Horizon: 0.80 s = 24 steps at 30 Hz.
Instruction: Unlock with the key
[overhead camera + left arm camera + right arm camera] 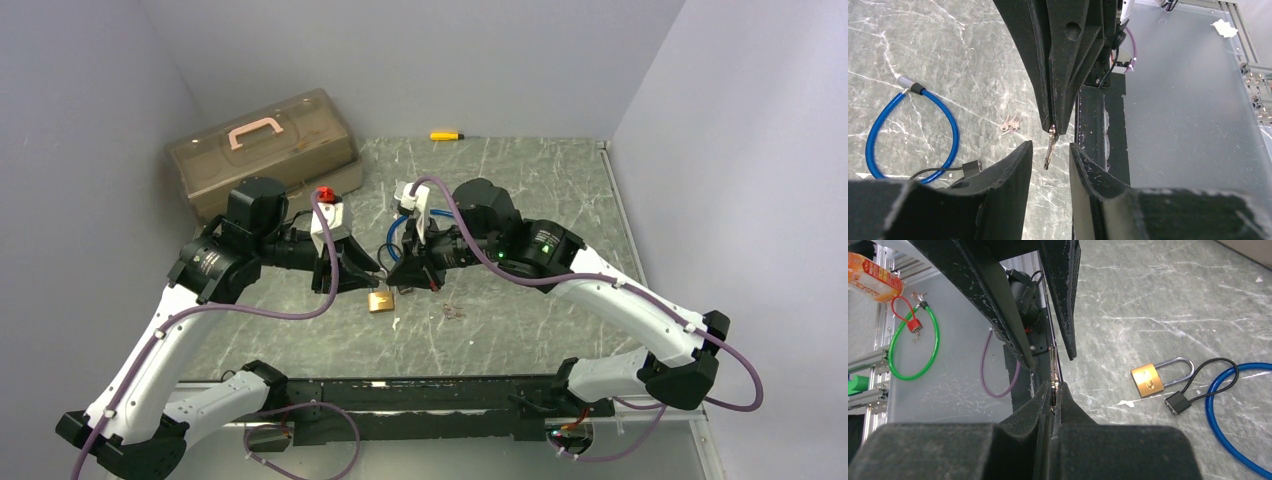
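A small silver key [1050,146] is pinched by its head in my right gripper [1053,386], which is shut on it and holds it above the table. The key's blade points at my left gripper [1050,152]. That gripper is open, its two fingers [1015,167] standing either side of the blade with a gap on both sides. The brass padlock [1148,380] with its steel shackle closed lies flat on the marble top, just below both grippers in the top view [380,300], with neither gripper touching it.
A blue cable loop [908,130] with a black end piece [1177,403] lies beside the padlock. A bunch of spare keys [452,310] lies near it. At the back stand a brown toolbox [265,150] and a yellow screwdriver [445,135]. A green cable lock [913,340] lies off the table's near edge.
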Motion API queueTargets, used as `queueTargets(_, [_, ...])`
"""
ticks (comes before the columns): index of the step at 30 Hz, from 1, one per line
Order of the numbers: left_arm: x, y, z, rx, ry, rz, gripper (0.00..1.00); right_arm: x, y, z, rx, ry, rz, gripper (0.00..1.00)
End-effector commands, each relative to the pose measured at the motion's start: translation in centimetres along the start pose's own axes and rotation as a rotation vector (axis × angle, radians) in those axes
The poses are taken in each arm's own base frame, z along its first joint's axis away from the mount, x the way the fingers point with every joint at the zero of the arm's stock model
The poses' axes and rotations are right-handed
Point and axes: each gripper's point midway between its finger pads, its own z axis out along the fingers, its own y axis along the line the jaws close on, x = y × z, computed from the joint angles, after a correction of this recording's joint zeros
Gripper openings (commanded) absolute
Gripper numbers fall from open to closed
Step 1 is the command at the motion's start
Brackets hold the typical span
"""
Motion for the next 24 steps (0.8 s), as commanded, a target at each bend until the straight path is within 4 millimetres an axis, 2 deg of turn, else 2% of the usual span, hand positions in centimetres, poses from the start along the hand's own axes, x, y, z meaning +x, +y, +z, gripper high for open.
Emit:
queueTargets(1, [-1.17, -0.59, -0.46, 0.000, -0.023, 0.047, 0.36, -2.31, 0.34, -0.55, 0.006, -0.059, -0.054, 0.00])
queueTargets(8, [-1.50, -0.71, -0.60, -0.003, -0.032, 0.062, 0.13, -2.20, 0.35, -0.39, 0.001, -0.057, -0.053, 0.00])
queueTargets(12, [-1.51, -0.56, -0.64, -0.012, -0.031, 0.068, 0.08, -1.91, 0.35, -0.25, -0.003, -0.048, -0.049, 0.00])
queueTargets(15, [-1.49, -0.56, -0.63, -0.014, -0.033, 0.069, 0.00, -1.96, 0.38, -0.26, -0.005, -0.051, -0.047, 0.00])
queueTargets(18, [-1.33, -0.57, -0.61, -0.014, -0.032, 0.066, 0.00, -2.01, 0.42, -0.19, -0.010, -0.051, -0.050, 0.00])
queueTargets(22, [-1.19, -0.66, -0.67, -0.014, -0.027, 0.064, 0.00, -2.00, 0.32, -0.35, 0.000, -0.054, -0.053, 0.22])
queueTargets(24, [-1.11, -0.72, -0.70, -0.012, -0.023, 0.063, 0.00, -2.16, 0.06, -0.66, 0.021, -0.061, -0.060, 0.39])
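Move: The key is already in the right hand's shut fingertips, its middle about 2 cm to the left of that hand point and 1 cm below it. From the left hand point it lies some 2 cm to the right, level, its free end between that hand's half-open fingers. On the table, roughly 26 cm below the left hand, the padlock is about 13 cm ahead, the black cable lock 17 cm ahead and 5 cm right, the loose keys 10 cm ahead and 16 cm right. Staying in place with no turn of the wrist, the left hand steadily shuts its half-open fingers and pinches the free end of the key. The right hand also stays put and keeps its grip until the left is fully closed, then opens its fingers about a quarter of their range and lets go of the key. ##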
